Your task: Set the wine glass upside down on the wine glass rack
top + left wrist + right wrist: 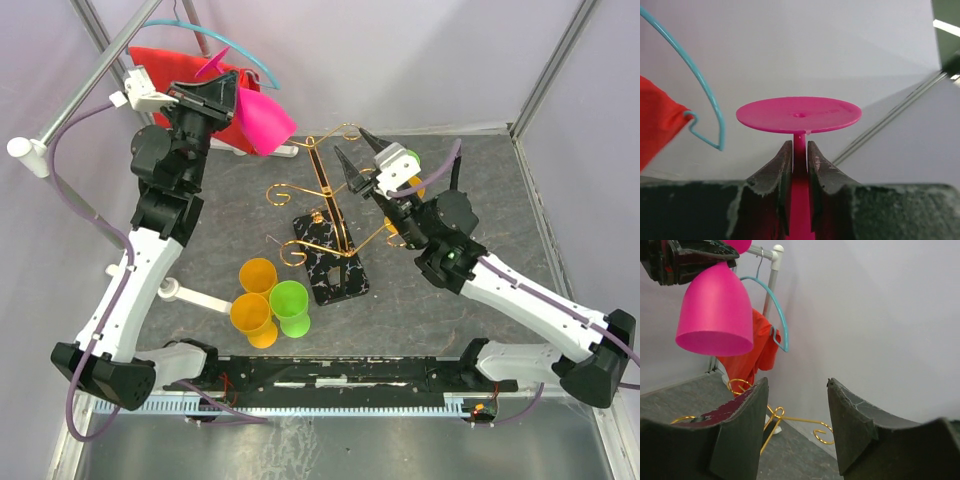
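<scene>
A pink wine glass (262, 122) hangs in the air at the back left, its mouth turned downward. My left gripper (215, 98) is shut on its stem (799, 145), just under the round foot (799, 115). The right wrist view shows the pink bowl (716, 310) up at the left, above and behind the rack's gold scroll arms (790, 418). The wine glass rack (335, 215), thin gold wire on a black marbled base (330, 260), stands mid-table. My right gripper (351, 142) is open and empty beside the rack's top right arms, with nothing between its fingers (740, 425).
Two orange cups (258, 277) (251, 315) and a green cup (291, 305) stand left of the rack's base. A red cloth (165, 62) on a teal hanger (235, 48) hangs from a white pole at the back left, close to the held glass.
</scene>
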You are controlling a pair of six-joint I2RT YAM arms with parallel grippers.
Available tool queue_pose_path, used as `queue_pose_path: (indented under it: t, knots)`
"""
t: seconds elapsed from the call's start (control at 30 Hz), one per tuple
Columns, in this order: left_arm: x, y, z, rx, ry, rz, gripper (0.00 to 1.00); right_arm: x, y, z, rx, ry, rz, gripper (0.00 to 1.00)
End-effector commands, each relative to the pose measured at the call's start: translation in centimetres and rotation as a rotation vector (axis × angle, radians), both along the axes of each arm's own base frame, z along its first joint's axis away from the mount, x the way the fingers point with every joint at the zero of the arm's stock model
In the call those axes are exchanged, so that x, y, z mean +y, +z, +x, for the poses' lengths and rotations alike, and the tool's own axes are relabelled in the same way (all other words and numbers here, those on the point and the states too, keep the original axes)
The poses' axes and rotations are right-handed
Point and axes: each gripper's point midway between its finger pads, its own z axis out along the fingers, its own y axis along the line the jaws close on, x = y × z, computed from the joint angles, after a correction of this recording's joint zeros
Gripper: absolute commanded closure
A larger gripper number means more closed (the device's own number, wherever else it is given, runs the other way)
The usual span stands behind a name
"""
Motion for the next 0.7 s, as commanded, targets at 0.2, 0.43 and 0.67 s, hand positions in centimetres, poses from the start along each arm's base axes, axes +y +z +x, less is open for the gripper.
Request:
queue_pose_path:
  t: [0.2,0.43,0.67]
  knots:
    - [2.8,-3.6,-1.5,-0.123,0.253,0.796,0.97,-2.6,-3.3,0.7,0.084,-0.132,-0.076,0.41]
    - [3.1,-8.2,-1.0,-0.063,0.231,1.041,0.97,-2.8,-4.7,0.9,0.111,-0.147,-0.099,0.41]
    - [4.0,-11.2,0.4,-0.061,0.197,1.058,0.97,-3.3,-5.7,0.8,0.139,-0.162,-0.108,0.42]
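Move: From the left gripper, which already holds the pink wine glass by its stem, the rack's far-left hook lies about 14 cm ahead, 2 cm right and some 26 cm below. The near neighbour, the middle-left hook, is level with the hand, 5 cm right and as low; the red cloth hangs roughly 16 cm ahead, 12 cm left and 12 cm below. From the empty right gripper the far-left hook is some 22 cm ahead, 18 cm left and 20 cm below. Roll the left gripper about 60 degrees, its left side rising, so the held glass swings bowl-down, and meanwhile lower it some 12 cm towards the height of the rack, drifting a little left. Keep the pinch on the stem. Let the right gripper, open and empty, sink about 7 cm over the rack. ##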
